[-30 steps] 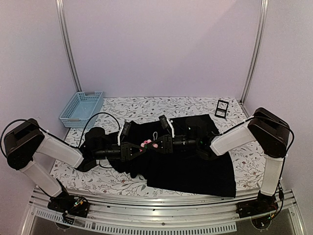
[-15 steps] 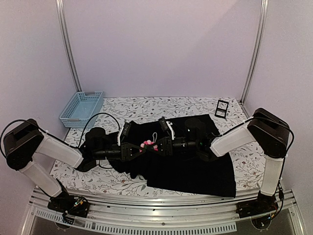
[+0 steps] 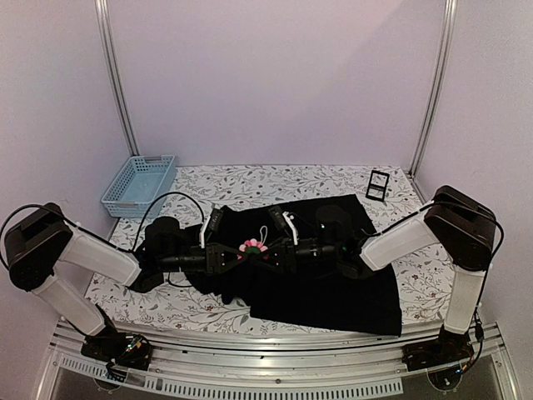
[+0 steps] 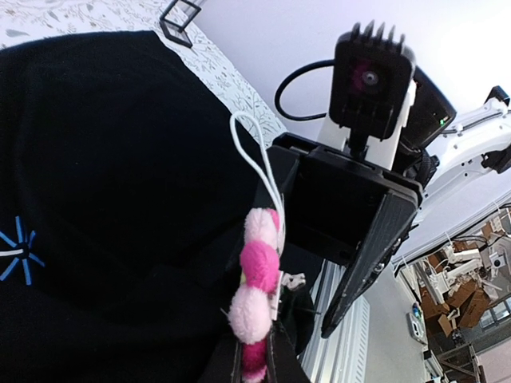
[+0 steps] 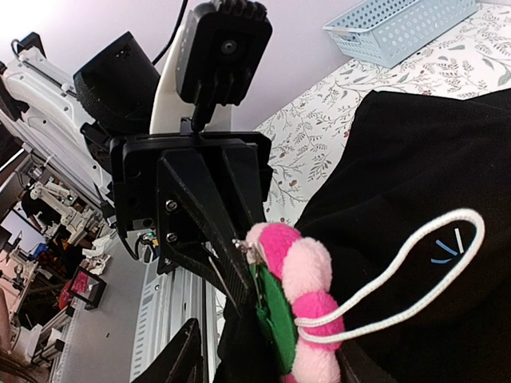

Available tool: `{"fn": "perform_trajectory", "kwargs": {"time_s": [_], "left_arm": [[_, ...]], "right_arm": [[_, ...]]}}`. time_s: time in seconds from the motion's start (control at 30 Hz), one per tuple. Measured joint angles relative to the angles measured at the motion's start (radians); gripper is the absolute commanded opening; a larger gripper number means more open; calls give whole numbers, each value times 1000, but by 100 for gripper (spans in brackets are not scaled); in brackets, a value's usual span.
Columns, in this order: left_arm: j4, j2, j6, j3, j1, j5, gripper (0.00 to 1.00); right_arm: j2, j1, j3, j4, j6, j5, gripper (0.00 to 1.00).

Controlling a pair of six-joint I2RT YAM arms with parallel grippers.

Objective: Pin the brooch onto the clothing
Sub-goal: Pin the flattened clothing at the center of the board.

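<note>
The brooch (image 3: 250, 247), a ring of pink petals with a green back (image 5: 307, 295) and a white cord loop (image 5: 415, 263), hangs just above the black clothing (image 3: 333, 283) at mid-table. My left gripper (image 3: 237, 254) comes in from the left and is shut on the brooch's edge (image 4: 257, 267), its fingertips (image 4: 243, 369) pinching the lowest petals. My right gripper (image 3: 266, 250) faces it from the right, open. Its fingers (image 5: 180, 359) stand either side of the brooch without closing on it. A thin metal pin (image 5: 215, 275) sticks out behind the brooch. The light-blue star emblem (image 4: 17, 251) shows on the clothing.
A light-blue basket (image 3: 139, 184) sits at the back left of the floral tablecloth (image 3: 250, 179). A small black stand (image 3: 376, 184) is at the back right. The clothing covers the middle and right front. Both arms reach low across the table's middle.
My right gripper's jaws have spread apart off the brooch and it has eased slightly back to the right. The left gripper keeps its hold in the same place.
</note>
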Motion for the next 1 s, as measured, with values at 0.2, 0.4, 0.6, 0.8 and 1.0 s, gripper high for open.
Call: {"fn": "perform_trajectory", "kwargs": {"time_s": [0.2, 0.4, 0.6, 0.8, 1.0], "left_arm": [[-4, -10, -10, -3, 0, 5, 0], [23, -16, -32, -25, -2, 18, 0], [67, 4, -60, -28, -2, 27, 0], [139, 62, -89, -32, -2, 34, 0], [207, 120, -109, -34, -2, 30, 0]], "right_arm": [[-21, 0, -12, -13, -64, -6, 48], [-21, 0, -7, -16, -92, -38, 44], [21, 0, 45, -19, -84, -56, 44], [56, 0, 48, -15, -63, -61, 34], [98, -14, 51, 70, 24, -70, 25]]}}
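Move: The brooch stands between the two hands, its left edge already pinched in the left hand; its middle is about 2 cm right, 1 cm forward and 1 cm above that hand, and some 3 cm left, 1 cm ahead and 1 cm above the half-open right fingers. Its open pin is on the side facing the bases, about 2 cm left and 1 cm back of the right hand, at its height. The cord loop rises roughly 4 cm ahead and 3 cm above, level sideways; the clothing's middle is about 14 cm right, 2 cm ahead and 11 cm below. The right hand first backs off a little, not quite 1 cm, rising slightly as its wrist turns about 5 degrees, then edges left towards the brooch, sinks nearly 2 cm and comes forward again while its fingers narrow from about half open to a quarter around the pin side and the dark cloth there. The left hand keeps its pinch on the brooch's edge, easing back just under 1 cm and then sinking about 1.5 cm with part of the backward shift undone, its wrist tilting some 5 degrees. ##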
